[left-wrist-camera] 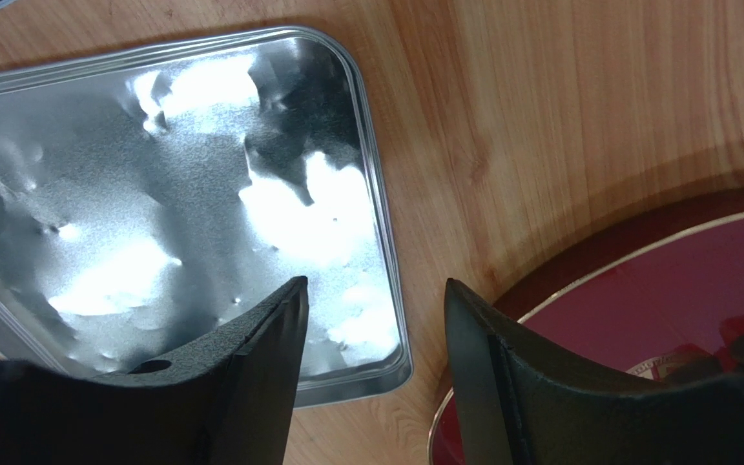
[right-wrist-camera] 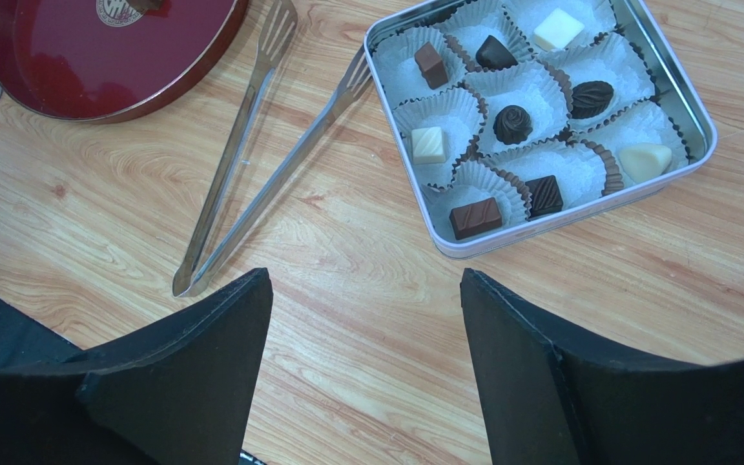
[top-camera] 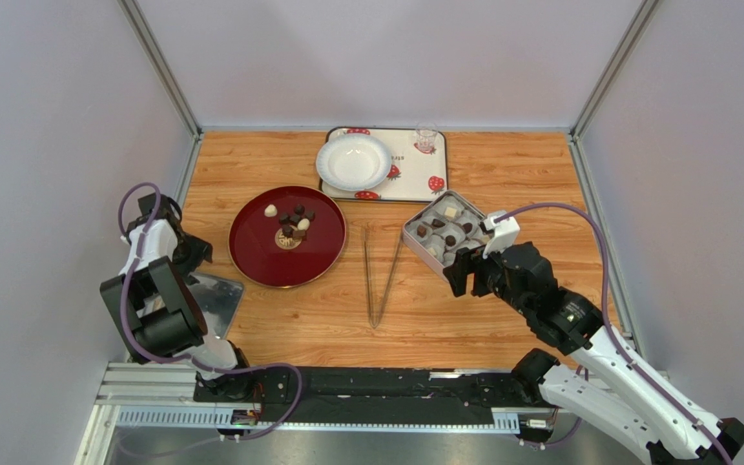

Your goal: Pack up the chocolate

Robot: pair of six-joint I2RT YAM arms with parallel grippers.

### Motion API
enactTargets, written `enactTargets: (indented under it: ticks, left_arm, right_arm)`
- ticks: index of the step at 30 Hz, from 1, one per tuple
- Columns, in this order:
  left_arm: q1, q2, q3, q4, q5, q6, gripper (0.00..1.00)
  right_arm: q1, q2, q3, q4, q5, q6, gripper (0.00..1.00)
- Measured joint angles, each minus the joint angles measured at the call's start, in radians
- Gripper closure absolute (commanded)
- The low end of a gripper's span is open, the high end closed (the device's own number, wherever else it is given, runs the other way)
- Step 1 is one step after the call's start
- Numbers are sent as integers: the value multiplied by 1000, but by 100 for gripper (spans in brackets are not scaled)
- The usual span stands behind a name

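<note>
Several dark and cream pieces of chocolate (top-camera: pixel 291 225) lie on the round red plate (top-camera: pixel 259 257). More chocolate (right-wrist-camera: pixel 513 123) sits in white paper cups inside the square tin (right-wrist-camera: pixel 580 210) at the right of the table. My right gripper (right-wrist-camera: pixel 364 273) hovers open over bare wood just short of the tin, nothing between its fingers. My left gripper (left-wrist-camera: pixel 374 283) is open and empty above the corner of the shiny tin lid (left-wrist-camera: pixel 153 194), beside the red plate's rim (left-wrist-camera: pixel 696 291). In the top view the left gripper (top-camera: pixel 201 260) is at the left and the right gripper (top-camera: pixel 465 269) near the tin.
Metal tongs (right-wrist-camera: pixel 230 160) lie on the wood between plate and tin. A white bowl (top-camera: pixel 354 161) and a small glass (top-camera: pixel 426 139) stand on a strawberry-patterned tray (top-camera: pixel 415 179) at the back. Grey walls close in left and right.
</note>
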Motion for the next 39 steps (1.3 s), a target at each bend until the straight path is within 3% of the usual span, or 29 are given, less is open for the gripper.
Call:
enactTargets:
  ticks: [7, 9, 16, 17, 22, 27, 29, 39]
  left_arm:
    - [-1, 89, 20, -4, 0, -6, 43]
    - [-2, 114, 27, -4, -1, -6, 51]
    - [-16, 193, 35, -11, -11, -7, 55]
    - [-19, 200, 42, -21, -14, -7, 61]
    - [-29, 209, 53, -24, -15, -12, 72]
    - [-41, 209, 56, -29, -18, -13, 96]
    - [-45, 210, 58, -39, -24, -15, 100]
    - [-56, 91, 84, -130, -51, -9, 100]
  right_arm:
    - [0, 3, 0, 1, 12, 0, 25]
    - [0, 7, -1, 2, 11, 0, 25]
    - [0, 13, -1, 8, 12, 0, 25]
    - [0, 13, -1, 8, 13, 0, 25]
    - [0, 7, -5, 14, 19, 0, 25]
    - [0, -11, -15, 24, 19, 0, 25]
    - [0, -18, -17, 25, 19, 0, 25]
    - [0, -51, -17, 30, 19, 0, 25]
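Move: The metal lid lies under the left hand: its middle is about 8 cm back, 3 cm left and 5 cm below, so its far rim passes almost straight beneath the half-open fingers. The red plate's middle stands roughly 9 cm ahead and 18 cm to the right, with its chocolates at about 12 cm ahead and 20 cm right. From the waiting right hand the lid is some 61 cm left, 2 cm back and 17 cm down. Straight down goes the left hand, a little over 4 cm, one finger on each side of the metal lid's far rim, its tips swinging back some 10 degrees. It stays low while the fingers shut fully and pinch the rim left of the far right corner, easing about 1 cm to the right, then rises nearly 4 cm, keeping the pinch. ##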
